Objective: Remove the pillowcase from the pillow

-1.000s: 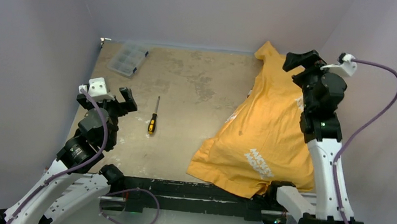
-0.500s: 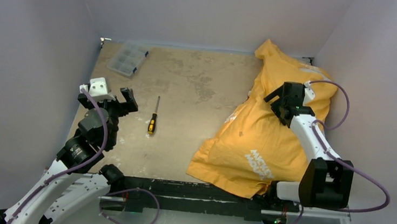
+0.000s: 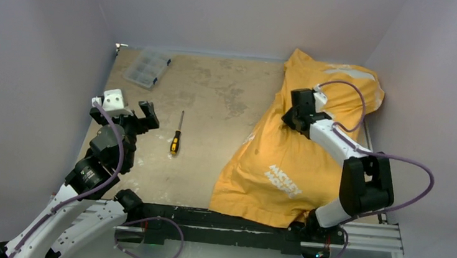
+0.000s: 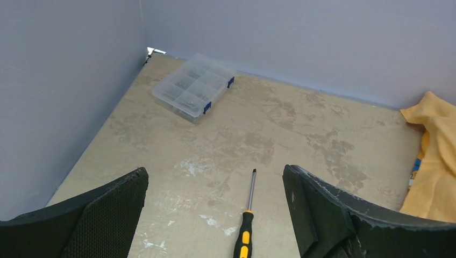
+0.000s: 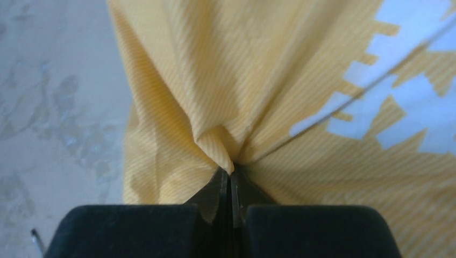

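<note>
The orange-yellow pillowcase (image 3: 299,154) with white lettering lies bulging along the right side of the table; it also fills the right wrist view (image 5: 279,91) and shows at the right edge of the left wrist view (image 4: 435,161). The white pillow is hidden, no part of it shows. My right gripper (image 3: 291,117) is shut on a pinched fold of the pillowcase near its left edge, the jaws closed tight in the right wrist view (image 5: 231,174). My left gripper (image 3: 142,115) is open and empty at the left side, also seen in the left wrist view (image 4: 215,215).
A black-and-yellow screwdriver (image 3: 177,136) lies on the table between my left gripper's jaws in the left wrist view (image 4: 244,236). A clear plastic organizer box (image 3: 147,67) sits at the far left corner. Grey walls enclose the table.
My right arm swung down from high at the far right to the left and low, dragging the pillowcase with it; the cloth shifted left. The left arm has not moved.
</note>
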You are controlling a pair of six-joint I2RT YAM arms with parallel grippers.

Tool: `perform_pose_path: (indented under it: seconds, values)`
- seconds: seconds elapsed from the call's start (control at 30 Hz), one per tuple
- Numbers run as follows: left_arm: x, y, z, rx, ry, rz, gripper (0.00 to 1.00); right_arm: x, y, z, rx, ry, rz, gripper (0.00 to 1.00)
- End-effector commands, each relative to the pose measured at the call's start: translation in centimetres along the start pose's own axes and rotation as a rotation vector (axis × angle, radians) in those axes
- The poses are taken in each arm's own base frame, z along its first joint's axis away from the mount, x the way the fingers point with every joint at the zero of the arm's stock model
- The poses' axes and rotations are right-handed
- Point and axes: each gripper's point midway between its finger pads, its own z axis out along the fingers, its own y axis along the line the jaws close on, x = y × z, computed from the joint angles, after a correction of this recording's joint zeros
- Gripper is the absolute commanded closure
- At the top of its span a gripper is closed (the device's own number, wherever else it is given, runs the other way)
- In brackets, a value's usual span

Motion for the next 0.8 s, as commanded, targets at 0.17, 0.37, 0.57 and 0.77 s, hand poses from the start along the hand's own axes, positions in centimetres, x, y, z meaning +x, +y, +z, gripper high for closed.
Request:
perform_pose_path:
  seconds: [0.17,0.37,0.57,0.77]
  values:
    - [0.5,-0.7,0.5,0.019,0.013,0.004,0.04,3.9,22.0,-9.6,-0.473,0.044,-0.146,1.0]
    - [2.1,-4.6,1.1,0.154,0.134,0.03,0.04,1.4,24.0,-13.0,-0.507,-0.033,-0.156,1.0]
    - [4.6,-9.2,1.4,0.284,0.282,-0.054,0.04,0.9,19.8,-14.3,-0.463,-0.069,-0.129,0.72]
    - [5.8,-14.0,3.1,0.366,0.346,-0.157,0.01,0.3,17.5,-14.4,-0.391,-0.085,-0.09,0.02]
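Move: The right hand already pinches the yellow pillowcase toward its far left; the middle of the case lies about 8 cm back, 2 cm to the hand's right and 5 cm lower. The table's middle, where the case is bound, is some 22 cm left and 3 cm ahead, 9 cm below. The screwdriver lies 35 cm left and 7 cm back. From the open left hand, the case's middle is roughly 44 cm right, 7 cm ahead and 27 cm down. Keeping its pinch on the case, the right hand hauls it quickly left some 22 cm while rising about 14 cm and swinging 25 degrees counter-clockwise, then opens wide, lets go and backs off about 5 cm to the right. The open left hand sweeps right about 10 cm towards the pillow, sinking 6 cm, edging forward and tipping down. ##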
